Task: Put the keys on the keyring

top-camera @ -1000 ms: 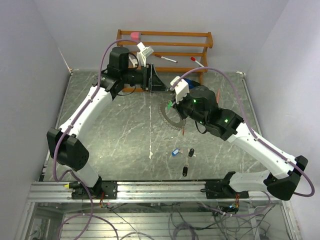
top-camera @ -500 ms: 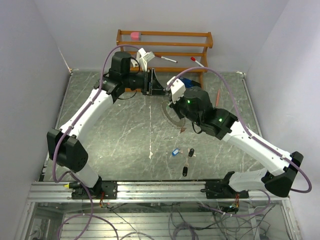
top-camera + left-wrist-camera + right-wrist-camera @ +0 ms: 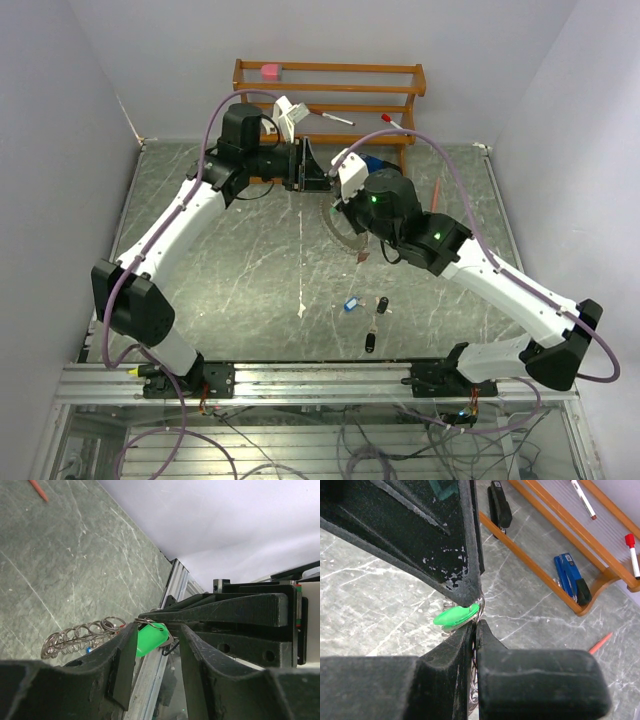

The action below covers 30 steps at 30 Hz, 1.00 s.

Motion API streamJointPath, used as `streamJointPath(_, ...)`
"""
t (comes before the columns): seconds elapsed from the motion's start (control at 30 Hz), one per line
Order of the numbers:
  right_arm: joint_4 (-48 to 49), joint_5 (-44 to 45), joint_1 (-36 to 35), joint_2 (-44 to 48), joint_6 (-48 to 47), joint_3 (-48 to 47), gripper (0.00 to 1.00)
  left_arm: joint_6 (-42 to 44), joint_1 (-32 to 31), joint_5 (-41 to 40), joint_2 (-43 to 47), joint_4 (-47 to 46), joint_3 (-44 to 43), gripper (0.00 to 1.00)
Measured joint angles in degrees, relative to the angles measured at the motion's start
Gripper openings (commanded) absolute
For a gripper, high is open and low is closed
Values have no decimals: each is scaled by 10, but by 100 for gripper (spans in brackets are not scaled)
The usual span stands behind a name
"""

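Note:
My right gripper (image 3: pixel 338 198) (image 3: pixel 476 625) is shut on the rim of the silvery toothed keyring (image 3: pixel 340 236) (image 3: pixel 75 639). It holds the ring tilted up off the table. The green key (image 3: pixel 456 616) (image 3: pixel 150 637) sits at the ring's top edge, right at my right fingertips. My left gripper (image 3: pixel 326 178) (image 3: pixel 157 630) is open. Its jaws stand on either side of the green key, and one finger (image 3: pixel 445 540) touches it from above. The blue key (image 3: pixel 350 303) and two black keys (image 3: pixel 383 305) (image 3: pixel 369 342) lie loose on the table in front. The ring's red tag (image 3: pixel 363 257) hangs low.
A wooden rack (image 3: pixel 330 70) stands at the back wall with red-capped markers (image 3: pixel 631 550), a pink block (image 3: pixel 270 71), a black stapler (image 3: pixel 500 505) and a blue stapler (image 3: pixel 572 577). A red pencil (image 3: pixel 437 190) lies on the table at the right.
My right gripper has barely moved with the keyring and green key, while my left gripper has come down a little and begun to close on the green key. The left arm shifted slightly right. The loose keys have not moved.

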State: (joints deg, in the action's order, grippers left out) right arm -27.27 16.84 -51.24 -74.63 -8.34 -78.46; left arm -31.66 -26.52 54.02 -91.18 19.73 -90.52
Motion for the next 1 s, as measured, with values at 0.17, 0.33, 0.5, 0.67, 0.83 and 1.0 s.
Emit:
streamJointPath(0.17, 1, -2, 0, -5, 2, -3, 0, -3, -1, -3, -5, 0, 0, 48)
streamJointPath(0.33, 2, -4, -2, -10, 3, -8, 0, -3, -2, -8, -9, 0, 0, 45)
streamJointPath(0.5, 4, -4, -2, -13, 4, -12, 0, -3, -2, -11, -10, 0, 0, 39)
streamJointPath(0.67, 4, -4, -4, -13, 5, -13, 0, -3, -3, -13, -14, 0, 0, 34)
streamJointPath(0.83, 4, -4, -5, -13, 5, -13, 0, -4, -3, -13, -16, -1, 0, 20)
streamJointPath(1.0, 4, -4, -6, -13, 5, -13, 0, -3, -3, -18, -16, -1, 0, 7)
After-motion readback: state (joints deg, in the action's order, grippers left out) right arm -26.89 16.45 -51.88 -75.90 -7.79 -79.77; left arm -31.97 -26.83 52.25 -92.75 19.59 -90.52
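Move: The green key that the left fingers are about to shut on lies just off their tips, about 2 cm to the right and 2 cm below, level fore and aft. The keyring's middle lies some 4 cm right of the left hand, 4 cm back and 9 cm lower, with the red key about 8 cm right, 9 cm back and 14 cm below. From the right hand, already gripping the coil, the green key is about 1 cm ahead and 1 cm left, at much the same height. Ease the left gripper down and a little forward onto the wire end by the green key, only about 1.5 cm in all, pointing still to the right, and close its half-open fingers nearly shut there. Keep the right gripper clamped on the keyring and feed it about 1 cm left towards the left fingers. ##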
